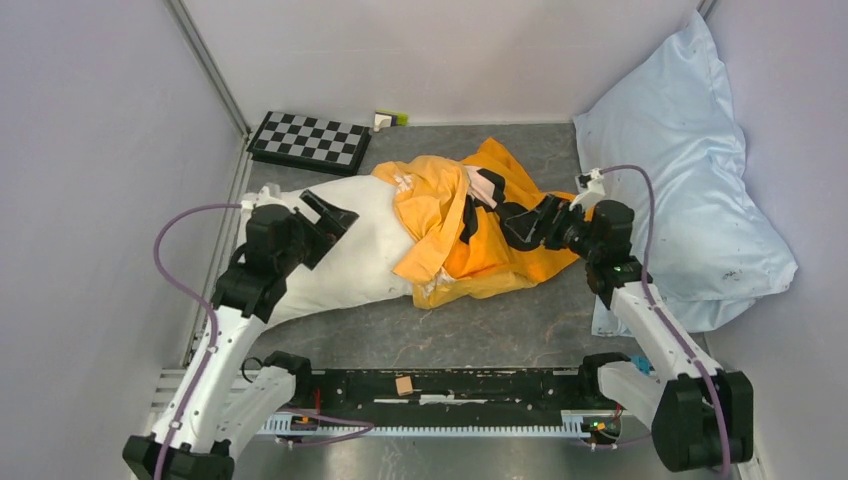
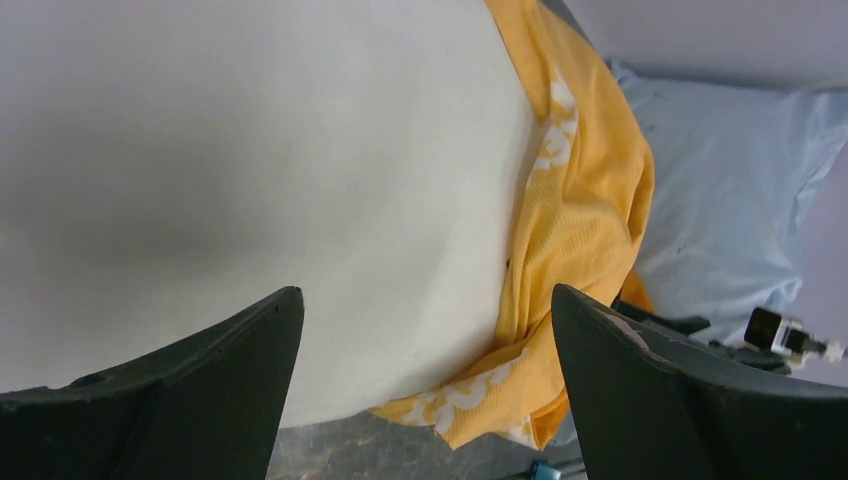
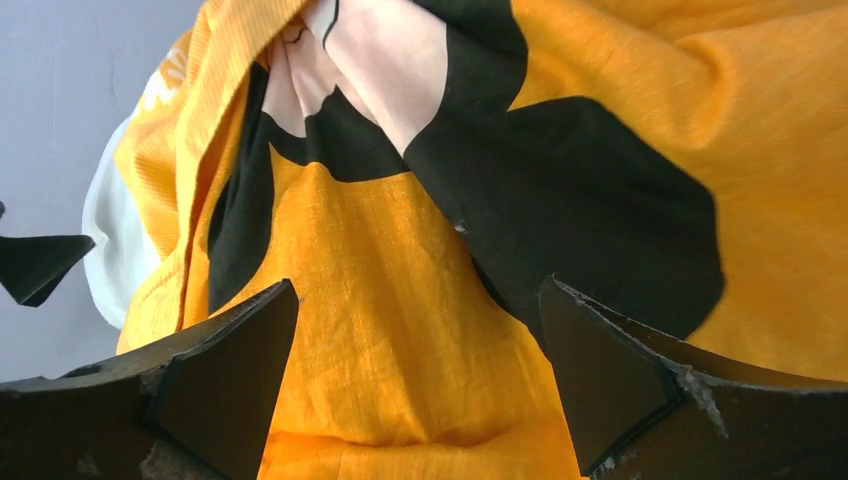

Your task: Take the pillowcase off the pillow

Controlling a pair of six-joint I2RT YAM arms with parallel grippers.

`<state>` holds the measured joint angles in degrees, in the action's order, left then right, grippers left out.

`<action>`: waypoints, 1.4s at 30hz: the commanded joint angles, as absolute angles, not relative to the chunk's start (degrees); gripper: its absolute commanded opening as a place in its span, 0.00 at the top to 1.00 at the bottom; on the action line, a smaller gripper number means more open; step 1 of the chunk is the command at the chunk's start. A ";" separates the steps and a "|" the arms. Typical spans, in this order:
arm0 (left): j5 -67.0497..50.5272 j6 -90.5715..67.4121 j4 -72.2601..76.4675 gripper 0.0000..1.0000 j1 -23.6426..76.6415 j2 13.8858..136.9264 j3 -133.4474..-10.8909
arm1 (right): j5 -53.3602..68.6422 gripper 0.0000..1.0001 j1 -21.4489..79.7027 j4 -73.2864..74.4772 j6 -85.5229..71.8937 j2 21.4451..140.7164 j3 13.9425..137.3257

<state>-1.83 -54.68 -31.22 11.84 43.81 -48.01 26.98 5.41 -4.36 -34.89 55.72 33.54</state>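
The white pillow (image 1: 345, 255) lies across the dark table, its left half bare. The orange pillowcase (image 1: 440, 225) with black print is bunched over its right end. My left gripper (image 1: 335, 222) hovers open above the bare pillow (image 2: 250, 150), near the pillowcase's paler hem (image 2: 580, 200), with nothing between its jaws (image 2: 425, 292). My right gripper (image 1: 502, 215) stands open at the pillowcase's right side. In the right wrist view its jaws (image 3: 419, 284) straddle orange cloth (image 3: 380, 300) without pinching it. A sliver of white pillow (image 3: 105, 240) shows at the left.
A large pale blue pillow (image 1: 690, 180) leans in the back right corner, close behind the right arm. A checkerboard (image 1: 310, 140) and a small green and white object (image 1: 390, 118) lie at the back wall. Grey walls close both sides. A black rail (image 1: 430, 385) runs along the near edge.
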 commanded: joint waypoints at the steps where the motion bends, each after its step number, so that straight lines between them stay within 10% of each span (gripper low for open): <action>1: -0.18 -52.43 -27.86 0.01 20.53 49.24 -50.54 | 25.86 0.02 9.02 -15.65 -39.06 61.72 35.06; 10: 10.37 -48.83 -24.67 0.00 26.83 60.77 -52.38 | 20.96 0.02 14.99 -22.16 -44.28 78.11 42.48; 15: 14.68 -47.31 -25.95 0.00 26.63 61.16 -50.69 | 15.87 0.34 15.36 -22.43 -43.58 82.08 43.62; 19: 16.29 -46.16 -26.55 0.00 26.04 61.04 -47.95 | 10.73 0.34 15.39 -21.06 -40.44 83.84 45.39; 20: 16.58 -46.14 -26.54 0.00 25.87 61.03 -47.07 | 10.39 0.38 15.38 -19.95 -39.38 84.95 46.61; 23: 16.70 -45.88 -26.03 0.00 25.41 61.22 -44.63 | 13.26 0.99 15.30 -17.12 -35.63 87.98 50.72; 35: 26.52 -49.46 -29.19 0.00 23.98 59.71 -37.27 | 1.23 1.00 -2.43 -0.60 -26.49 65.61 55.71; 42: 28.31 -53.11 -27.07 0.00 21.35 62.96 -34.15 | -10.73 1.00 -6.77 15.10 -21.94 65.32 79.51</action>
<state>18.11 -52.07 -19.14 24.14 59.96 -38.74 7.11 -1.37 13.32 -27.38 65.45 61.69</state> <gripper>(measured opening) 0.994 0.006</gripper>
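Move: The pink-and-black face fold of the pillowcase, on its upper side, lies some 9 cm ahead of the right hand, 5 cm to its left and 5 cm lower. The pillowcase cuff is about 17 cm left and 1 cm ahead, the white pillow 36 cm left and level fore-and-aft, the blue pillow 30 cm right and 8 cm ahead. From the left hand, the white pillow's middle is 15 cm below and 5 cm left; the face fold is some 27 cm right and 9 cm ahead. The pillowcase's face fold is pinched by the right hand, which reaches forward about 11 cm, bearing left and down, and shuts on the cloth, then pulls it right and up roughly 14 cm each way, easing back and turning clockwise. The left hand, fingers wide open, goes right, then sinks onto the white pillow beside the cuff, rolling its left side up. ##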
